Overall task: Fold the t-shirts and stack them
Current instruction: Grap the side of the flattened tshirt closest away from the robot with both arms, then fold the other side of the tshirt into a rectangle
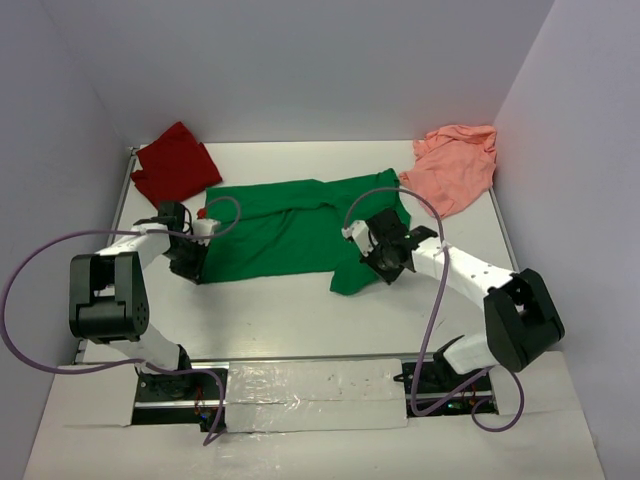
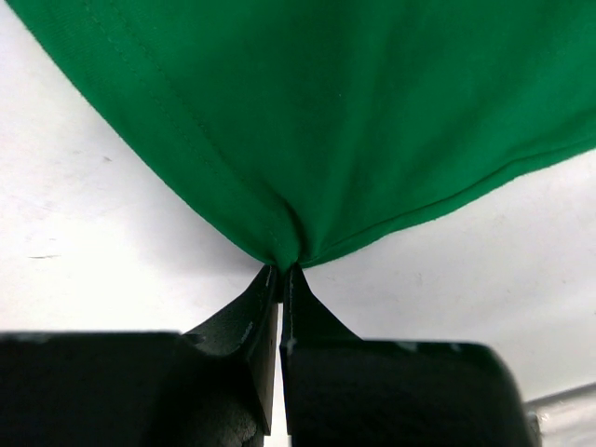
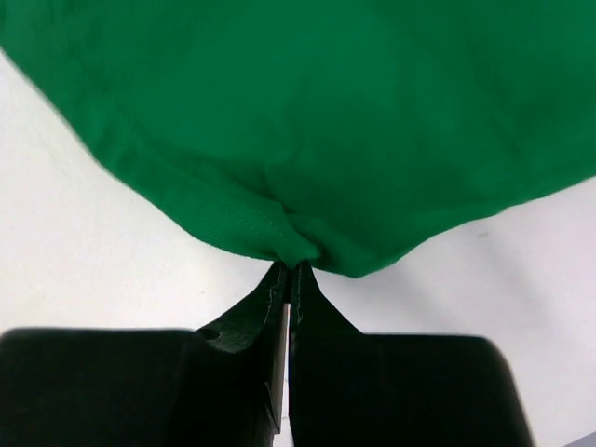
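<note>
A bright green t-shirt lies spread across the middle of the table. My left gripper pinches its near left corner; in the left wrist view the jaws are shut on a puckered fold of green cloth. At the shirt's near right part my right gripper is shut on the green hem, which bunches at the fingertips. A dark red t-shirt lies crumpled at the far left corner. The salmon pink t-shirt lies crumpled at the far right, against the wall.
White walls close in the table on the left, back and right. The arm bases and a taped rail run along the near edge. A purple cable loops out from the left arm.
</note>
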`<state>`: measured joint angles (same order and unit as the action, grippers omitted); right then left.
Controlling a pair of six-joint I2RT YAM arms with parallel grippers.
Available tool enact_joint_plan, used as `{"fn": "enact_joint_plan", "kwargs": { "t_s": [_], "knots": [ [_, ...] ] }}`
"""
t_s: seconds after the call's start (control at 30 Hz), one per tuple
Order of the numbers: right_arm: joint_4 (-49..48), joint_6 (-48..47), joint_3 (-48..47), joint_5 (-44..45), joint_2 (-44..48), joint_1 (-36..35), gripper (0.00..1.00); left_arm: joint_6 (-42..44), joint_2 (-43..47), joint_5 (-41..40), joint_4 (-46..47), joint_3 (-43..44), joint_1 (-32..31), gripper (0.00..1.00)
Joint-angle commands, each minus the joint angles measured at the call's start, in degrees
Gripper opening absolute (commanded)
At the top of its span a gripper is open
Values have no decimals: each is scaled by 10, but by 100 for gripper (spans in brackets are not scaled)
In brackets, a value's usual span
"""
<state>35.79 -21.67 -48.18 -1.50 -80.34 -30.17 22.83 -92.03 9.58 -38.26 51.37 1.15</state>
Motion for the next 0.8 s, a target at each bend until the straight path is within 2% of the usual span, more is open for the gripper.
{"fn": "enact_joint_plan", "kwargs": {
  "t_s": [0.0, 0.77],
  "knots": [
    [-34, 12, -58, 9, -4, 19, 0, -9, -1, 27, -45, 7, -5, 2],
    [-70, 8, -298, -3, -172, 143, 0, -34, -72, 54, -35, 157, -5, 0]
  ]
}}
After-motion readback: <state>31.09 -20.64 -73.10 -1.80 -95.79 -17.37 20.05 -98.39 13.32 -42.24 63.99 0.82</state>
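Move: Both hands already pinch the near corners of the green t-shirt. The right hand's goal, the shirt's far right corner, lies about 27 cm ahead, 1 cm to its right and 4 cm below; the pink t-shirt is 28 cm ahead and 17 cm to its right. The far left corner is some 25 cm ahead of the left hand, 3 cm right and 1 cm down, with the red t-shirt 31 cm ahead and 6 cm left. Keeping its pinch on the near right corner, the right hand swings the cloth forward over the shirt towards the far edge, about 15 cm out and 6 cm up, its fingers tipping forward while it turns clockwise. The left hand keeps its corner too, eases back about a centimetre, then follows forward some 5 cm, rising slightly; both grippers stay shut. ##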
